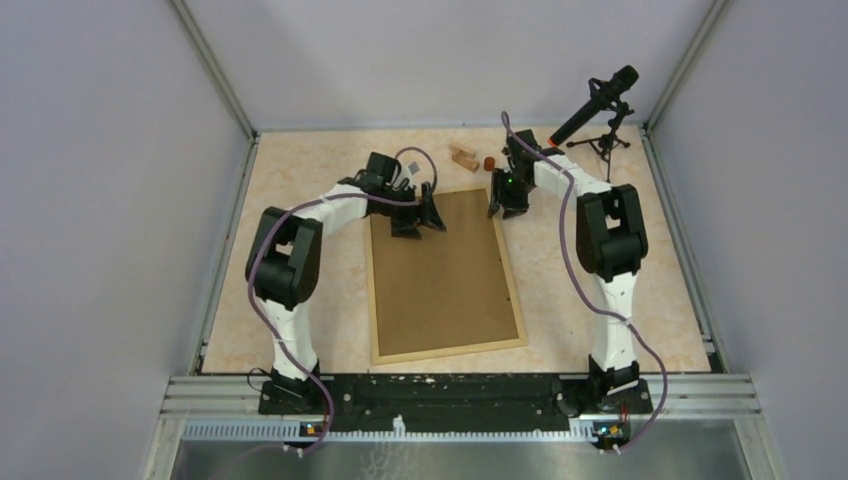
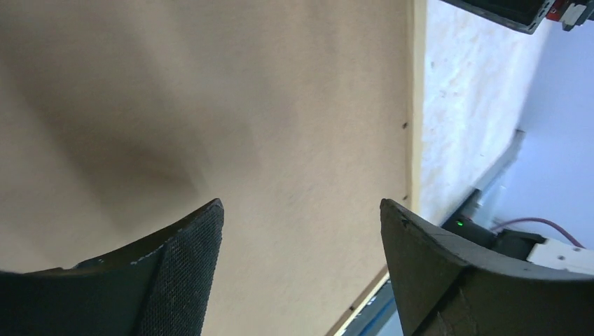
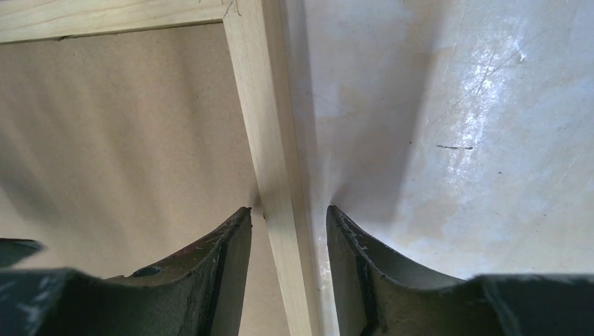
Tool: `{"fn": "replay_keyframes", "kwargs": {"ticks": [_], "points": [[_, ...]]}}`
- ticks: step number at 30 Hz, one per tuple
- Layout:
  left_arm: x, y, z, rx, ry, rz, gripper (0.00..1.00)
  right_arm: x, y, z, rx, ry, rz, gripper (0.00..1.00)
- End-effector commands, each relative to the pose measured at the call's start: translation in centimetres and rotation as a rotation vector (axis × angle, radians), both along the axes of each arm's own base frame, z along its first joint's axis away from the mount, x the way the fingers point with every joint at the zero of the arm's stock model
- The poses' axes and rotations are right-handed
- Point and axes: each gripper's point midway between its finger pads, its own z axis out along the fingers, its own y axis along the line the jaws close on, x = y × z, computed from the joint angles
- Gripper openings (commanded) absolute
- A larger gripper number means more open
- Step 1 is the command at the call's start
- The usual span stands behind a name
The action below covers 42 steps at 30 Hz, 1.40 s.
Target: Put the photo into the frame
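The frame lies flat on the table, back up, its brown backing board filling it. The photo is hidden. My left gripper hovers over the board's far left part, open, with only board between its fingers and the pale rail off to the right. My right gripper is at the frame's far right corner. In the right wrist view it is open and straddles the light-wood rail, with a gap showing on the right side.
Small wooden blocks and a small reddish-brown piece lie at the back of the table, just beyond the frame. A microphone on a tripod stands at the back right. Metal rails and grey walls bound the table.
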Motion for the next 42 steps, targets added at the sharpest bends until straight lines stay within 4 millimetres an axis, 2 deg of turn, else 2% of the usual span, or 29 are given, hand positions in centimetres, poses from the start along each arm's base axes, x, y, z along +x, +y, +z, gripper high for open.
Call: {"fn": "replay_keyframes", "kwargs": {"ticks": [1,3,5,7,11,19,23,29,31,33,42], "points": [[1.1,8.5,4.1,0.222,-0.16,0.123,0.85,-2.2,-0.8,-0.4,0.045,0.06,0.035,0.45],[0.2,12.3,3.6,0.325,-0.17,0.172,0.83,-1.7,-1.5,1.1,0.052,0.033,0.034,0.45],[-0.9,15.3,2.7,0.419,-0.154,0.219,0.78,-1.5,-2.3,1.9,0.036,0.02,0.03,0.45],[-1.7,16.5,1.9,0.461,-0.148,0.23,0.72,-1.3,-2.7,2.1,0.014,0.013,0.029,0.44],[-2.6,16.5,1.0,0.459,-0.113,0.235,0.65,-1.3,-2.8,1.6,0.006,0.027,0.031,0.44],[-4.2,16.8,-3.2,0.489,-0.029,0.195,0.51,-1.1,-3.7,1.8,-0.05,0.006,0.015,0.42],[-4.1,17.0,-3.8,0.501,-0.022,0.197,0.42,-0.8,-3.9,2.0,-0.071,-0.002,0.013,0.42],[-4.2,16.8,-5.0,0.498,0.018,0.192,0.36,-0.5,-4.1,2.2,-0.117,-0.016,0.014,0.41],[-4.2,16.9,-5.4,0.509,0.029,0.19,0.3,-0.4,-4.2,2.3,-0.124,-0.021,0.011,0.41],[-4.3,17.2,-5.5,0.524,0.032,0.19,0.23,-0.3,-4.3,2.4,-0.125,-0.025,0.01,0.41],[-4.6,17.7,-5.7,0.55,0.036,0.194,0.09,0.3,-4.9,2.1,-0.138,-0.018,-0.018,0.41]]}}
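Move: To the left hand's left by about 16 cm, 4 cm back and 5 cm below, lies the stretch of the frame's left rail it goes for. The brown backing board's middle is some 7 cm back of this hand, 1 cm to its right and 6 cm below; the frame's far rail is about 13 cm ahead. Under the right hand, about 1 cm down, runs the right rail, with the far right corner some 7 cm ahead and 2 cm left. Swinging about 16 cm left over the backing board in a low arc, the left hand rises, then comes back and sinks onto the frame's left rail, its wrist turning some 30 degrees so the fingers point more steeply down, and closes to pinch the rail. Meanwhile the right hand, still half open astride the right rail, eases right and slightly back, ending with its inner fingertip against the rail. ##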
